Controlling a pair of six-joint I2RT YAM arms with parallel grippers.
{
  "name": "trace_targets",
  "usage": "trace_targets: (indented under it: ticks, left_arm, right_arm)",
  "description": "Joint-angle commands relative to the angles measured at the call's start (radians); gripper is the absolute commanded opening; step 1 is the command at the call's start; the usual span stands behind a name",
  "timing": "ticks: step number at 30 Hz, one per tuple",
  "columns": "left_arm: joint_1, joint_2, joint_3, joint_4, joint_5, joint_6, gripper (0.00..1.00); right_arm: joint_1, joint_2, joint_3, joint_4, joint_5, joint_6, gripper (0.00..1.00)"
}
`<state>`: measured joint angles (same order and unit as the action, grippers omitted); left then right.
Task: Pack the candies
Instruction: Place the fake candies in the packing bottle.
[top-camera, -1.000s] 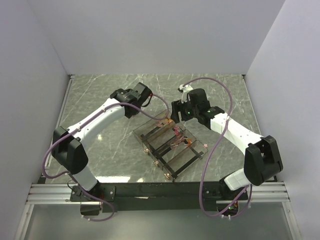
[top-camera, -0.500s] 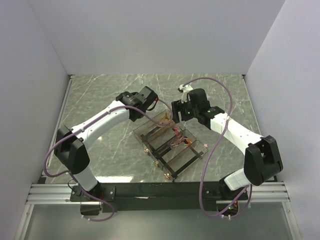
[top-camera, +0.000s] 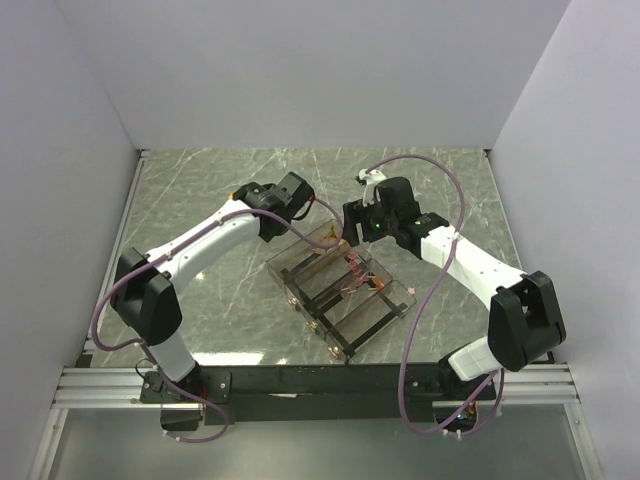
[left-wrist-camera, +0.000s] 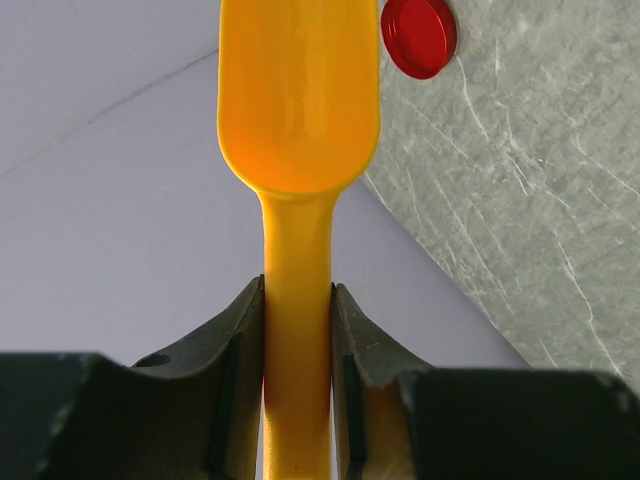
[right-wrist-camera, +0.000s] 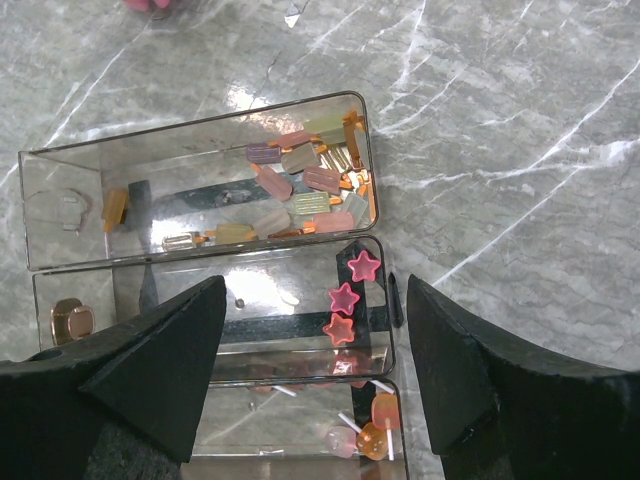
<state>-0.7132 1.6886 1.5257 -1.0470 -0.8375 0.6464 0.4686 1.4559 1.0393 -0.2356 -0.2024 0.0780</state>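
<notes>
My left gripper (left-wrist-camera: 298, 300) is shut on the handle of a yellow scoop (left-wrist-camera: 298, 90), whose bowl points away from the wrist. In the top view the left gripper (top-camera: 300, 200) sits at the far-left corner of a clear compartment box (top-camera: 385, 310). My right gripper (right-wrist-camera: 315, 300) hangs open above that box, with nothing between its fingers. Several candies (right-wrist-camera: 300, 185), pink, orange and yellow, lie in the far compartment. Three star candies (right-wrist-camera: 345, 298) lie in the middle one, and lollipops (right-wrist-camera: 375, 425) in the nearest one.
A flat round red lid (left-wrist-camera: 419, 36) shows beyond the scoop. The box stands diagonally at the middle of the table (top-camera: 200, 190), between both arms. White walls close off the sides and back.
The left arm has swung right, bringing the scoop closer to the far corner of the box. The right arm has stayed where it was.
</notes>
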Motion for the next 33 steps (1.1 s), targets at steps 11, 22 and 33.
trace_targets:
  ticks: [11,22,33]
  left_arm:
    - [0.011,-0.138,0.117,0.008,0.331,-0.344,0.01]
    - [0.006,-0.461,-0.283,0.306,0.762,-0.620,0.01]
    - [0.004,-0.488,-0.479,0.375,0.923,-0.689,0.01]
  right_arm:
    - [-0.005,0.014,0.019,0.012,-0.008,-0.047,0.73]
    - [-0.025,0.185,0.142,-0.004,-0.051,-0.129,0.57]
    - [-0.028,0.426,0.310,-0.031,-0.049,-0.144,0.43]
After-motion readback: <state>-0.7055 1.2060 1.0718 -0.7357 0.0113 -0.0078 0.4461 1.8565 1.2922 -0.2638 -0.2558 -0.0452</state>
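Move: For the left hand, which holds the scoop, the candy heap in the far compartment lies about 19 cm right and 5 cm ahead, 20 cm lower; the bottle stands some 9 cm ahead and 5 cm right, the red dish about 11 cm ahead and 3 cm left. The right hand has that compartment's right end wall about 6 cm ahead, 3 cm left and 10 cm below, the candy heap 5 cm ahead and 7 cm left, and the star candies level with it, 2 cm left. Back and to the right, after a small lift, the left hand carries the still-gripped scoop about 15 cm from the bottle towards the near-left end of the far compartment, rolling some 65 degrees so its left side drops, then sinking. The right hand sets off later, down about 7 cm and forward, bringing its half-closing fingers to the compartment's right end wall. ##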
